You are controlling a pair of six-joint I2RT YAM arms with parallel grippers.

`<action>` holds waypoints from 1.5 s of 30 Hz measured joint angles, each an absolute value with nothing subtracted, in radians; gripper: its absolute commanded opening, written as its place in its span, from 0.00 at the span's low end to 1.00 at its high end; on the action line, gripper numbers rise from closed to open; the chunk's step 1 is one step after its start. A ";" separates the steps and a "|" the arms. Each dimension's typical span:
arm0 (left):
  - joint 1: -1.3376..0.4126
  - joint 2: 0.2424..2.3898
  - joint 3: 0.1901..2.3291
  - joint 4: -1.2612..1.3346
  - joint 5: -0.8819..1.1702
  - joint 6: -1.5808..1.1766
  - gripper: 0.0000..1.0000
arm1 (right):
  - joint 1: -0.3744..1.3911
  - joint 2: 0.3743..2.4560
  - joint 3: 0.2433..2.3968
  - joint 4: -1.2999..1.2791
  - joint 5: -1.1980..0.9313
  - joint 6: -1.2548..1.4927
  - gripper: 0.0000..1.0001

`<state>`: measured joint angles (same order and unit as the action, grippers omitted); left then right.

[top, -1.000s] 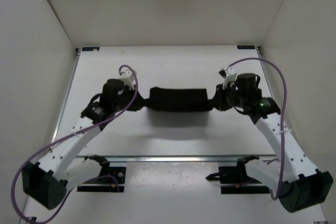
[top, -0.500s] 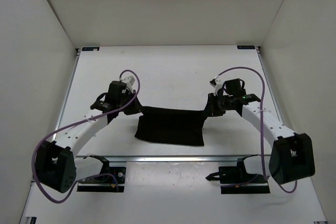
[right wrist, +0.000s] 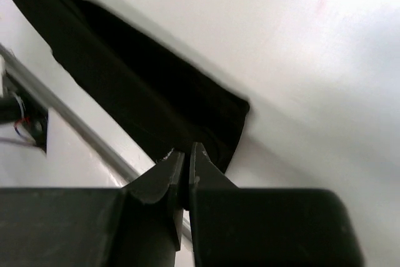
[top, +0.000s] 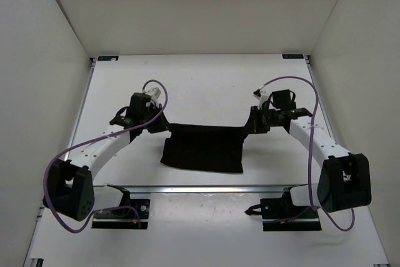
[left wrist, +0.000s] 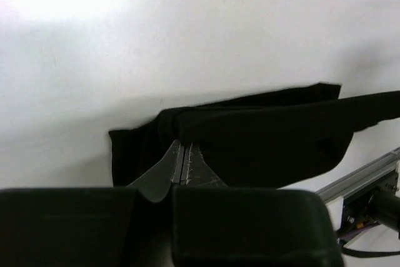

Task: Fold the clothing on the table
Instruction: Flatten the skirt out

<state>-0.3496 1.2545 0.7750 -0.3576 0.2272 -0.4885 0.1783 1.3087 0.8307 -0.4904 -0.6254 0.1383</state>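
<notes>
The clothing [top: 203, 149] is a plain black cloth, its top edge stretched taut between my two grippers. Its lower part spreads toward the near edge of the white table [top: 200, 85]. My left gripper [top: 164, 127] is shut on the cloth's upper left corner, and my right gripper [top: 250, 128] is shut on the upper right corner. In the left wrist view the closed left gripper [left wrist: 183, 146] pinches the clothing [left wrist: 262, 145], which runs off to the right. In the right wrist view the right gripper [right wrist: 187, 149] pinches the clothing [right wrist: 137, 98], which runs up and left.
White wall panels enclose the table on the left, back and right. A metal rail [top: 200, 187] runs along the near edge, just below the cloth's hem. The arm mounts [top: 119, 212] [top: 282, 207] sit in front of it. Purple cables loop over both arms.
A second ago the cloth was a short, narrow band held higher. Both grippers have come down, and the cloth now drapes as a taller panel. Both grips have held.
</notes>
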 measured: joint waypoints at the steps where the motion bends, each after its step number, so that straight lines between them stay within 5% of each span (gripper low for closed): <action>1: -0.347 1.275 0.806 -0.360 0.228 -0.484 0.00 | 0.168 1.321 0.871 -0.505 -0.624 0.131 0.00; 10: -0.329 1.586 1.487 -0.358 0.199 -0.395 0.00 | 0.091 1.491 1.542 -0.558 -0.532 0.047 0.00; 14: -0.358 1.568 1.634 -0.337 0.143 -0.349 0.00 | 0.111 1.418 1.637 -0.519 -0.465 0.004 0.00; 27: -0.435 1.061 0.983 -0.402 0.158 -0.332 0.00 | 0.168 0.968 0.909 -0.582 -0.511 0.083 0.00; 33: -0.476 0.894 0.791 -0.540 0.181 -0.384 0.00 | 0.281 0.846 0.743 -0.682 -0.540 0.205 0.00; 45: -0.421 0.927 0.632 -0.552 0.238 -0.488 0.00 | 0.309 0.992 0.596 -0.537 -0.638 0.317 0.00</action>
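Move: About 7 cm back towards the base and 12 cm to the right of the left hand is the skirt's middle, some 4 cm below it; from the right hand that middle is about 6 cm back and 16 cm left, also about 4 cm down. The skirt's left near corner trails 12 cm behind the left hand and 2 cm to its left; its right near corner is 14 cm behind the right hand and 2 cm to its left. Flinging the skirt out by the two corners they still pinch, both hands swing together forward and up, roughly 15 cm out and 27 cm high, fingertips tipping outward some 40 degrees. They then sweep back and down towards the base, levelling the tip out again, and finish near the starting height, 8 or 9 cm nearer the robot, grips still shut. ##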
